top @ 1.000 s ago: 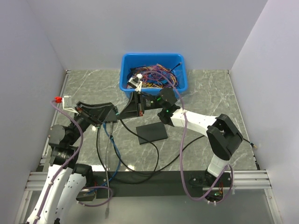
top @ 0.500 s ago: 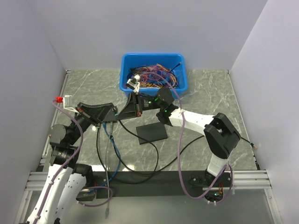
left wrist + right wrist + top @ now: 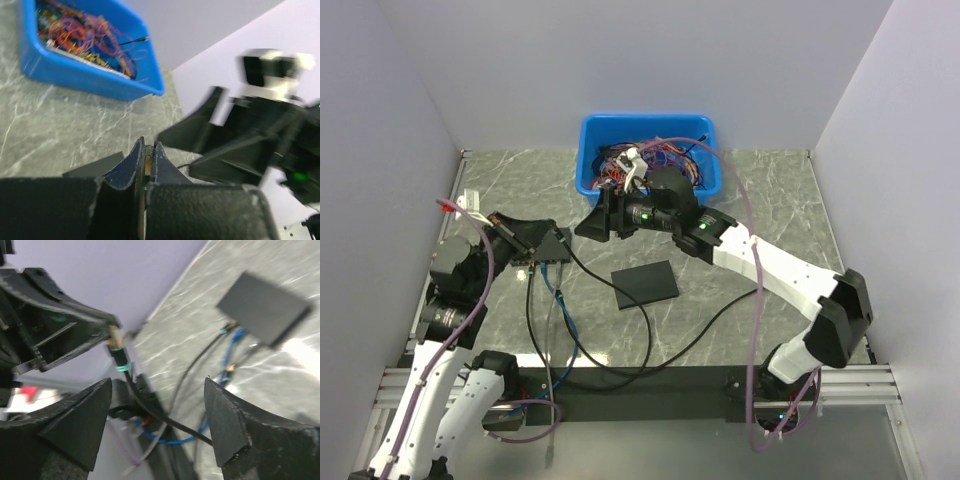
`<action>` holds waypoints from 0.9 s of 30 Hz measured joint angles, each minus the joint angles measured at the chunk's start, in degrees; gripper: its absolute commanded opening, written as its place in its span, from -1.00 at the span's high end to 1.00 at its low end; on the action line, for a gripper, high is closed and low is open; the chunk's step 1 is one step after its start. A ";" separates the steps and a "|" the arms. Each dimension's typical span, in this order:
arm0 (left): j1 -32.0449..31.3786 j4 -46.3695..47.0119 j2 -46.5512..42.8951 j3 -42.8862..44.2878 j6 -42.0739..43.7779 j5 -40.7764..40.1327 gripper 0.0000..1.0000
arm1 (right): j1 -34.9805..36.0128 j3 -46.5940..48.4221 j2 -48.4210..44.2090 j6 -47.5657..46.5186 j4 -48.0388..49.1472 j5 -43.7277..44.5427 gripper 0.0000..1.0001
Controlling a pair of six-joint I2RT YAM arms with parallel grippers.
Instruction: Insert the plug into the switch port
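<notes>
My left gripper (image 3: pixel 563 247) is shut on the plug (image 3: pixel 115 340). The plug has a gold tip, a teal band and a black cable (image 3: pixel 647 330). Its tip shows between my left gripper's closed fingers (image 3: pixel 145 145). My right gripper (image 3: pixel 593 222) is wide open and empty, facing the plug from close by without touching it; the right wrist view shows the gap (image 3: pixel 157 385). A flat dark rectangle (image 3: pixel 645 283) lies on the table to the right, also seen from both wrists (image 3: pixel 262 307) (image 3: pixel 95 167). No socket row shows on it, so I cannot tell whether it is the switch.
A blue bin (image 3: pixel 705 185) full of tangled wires stands at the back centre. A blue cable (image 3: pixel 563 315) and other cables end under the left gripper and trail to the black front rail (image 3: pixel 650 380). Walls close in left, right and back.
The right arm has stretched out, its elbow swinging right and forward. Its gripper has drawn slightly back toward the bin, away from the left gripper's tip. The left arm shifted a little.
</notes>
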 measured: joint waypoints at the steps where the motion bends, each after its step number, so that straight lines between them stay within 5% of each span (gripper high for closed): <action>1: -0.02 -0.76 0.46 0.00 -0.20 -0.28 0.99 | 0.63 0.57 -0.87 -1.88 -1.66 2.56 -0.54; 10: 0.00 -1.64 1.97 -0.02 -0.85 -0.44 0.99 | 7.72 5.66 -0.37 -10.43 -9.11 11.74 -0.32; 27: 0.00 -1.05 2.08 -0.57 -1.92 -0.42 0.99 | 8.72 9.03 5.38 -11.87 -11.65 14.78 -0.01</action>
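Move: The left fingers hold the plug, whose body hangs some 2 cm under the left hand's point. From the right hand that plug lies about 5 cm to the left and 3 cm back, roughly level in height. The switch is down on the table, about 9 cm left, 5 cm ahead and 27 cm below the right hand; the spare black box lies 13 cm right and 3 cm back, equally low. Still pinching the plug, the left hand sinks under 2 cm and then holds it out. The free right hand closes in from the right: it draws back a couple of centimetres with a slight rise, then goes left and down, ending about 3 cm farther left and 2.5 cm lower. It tips some 15 degrees further down while its fingers narrow from wide to about half open. ##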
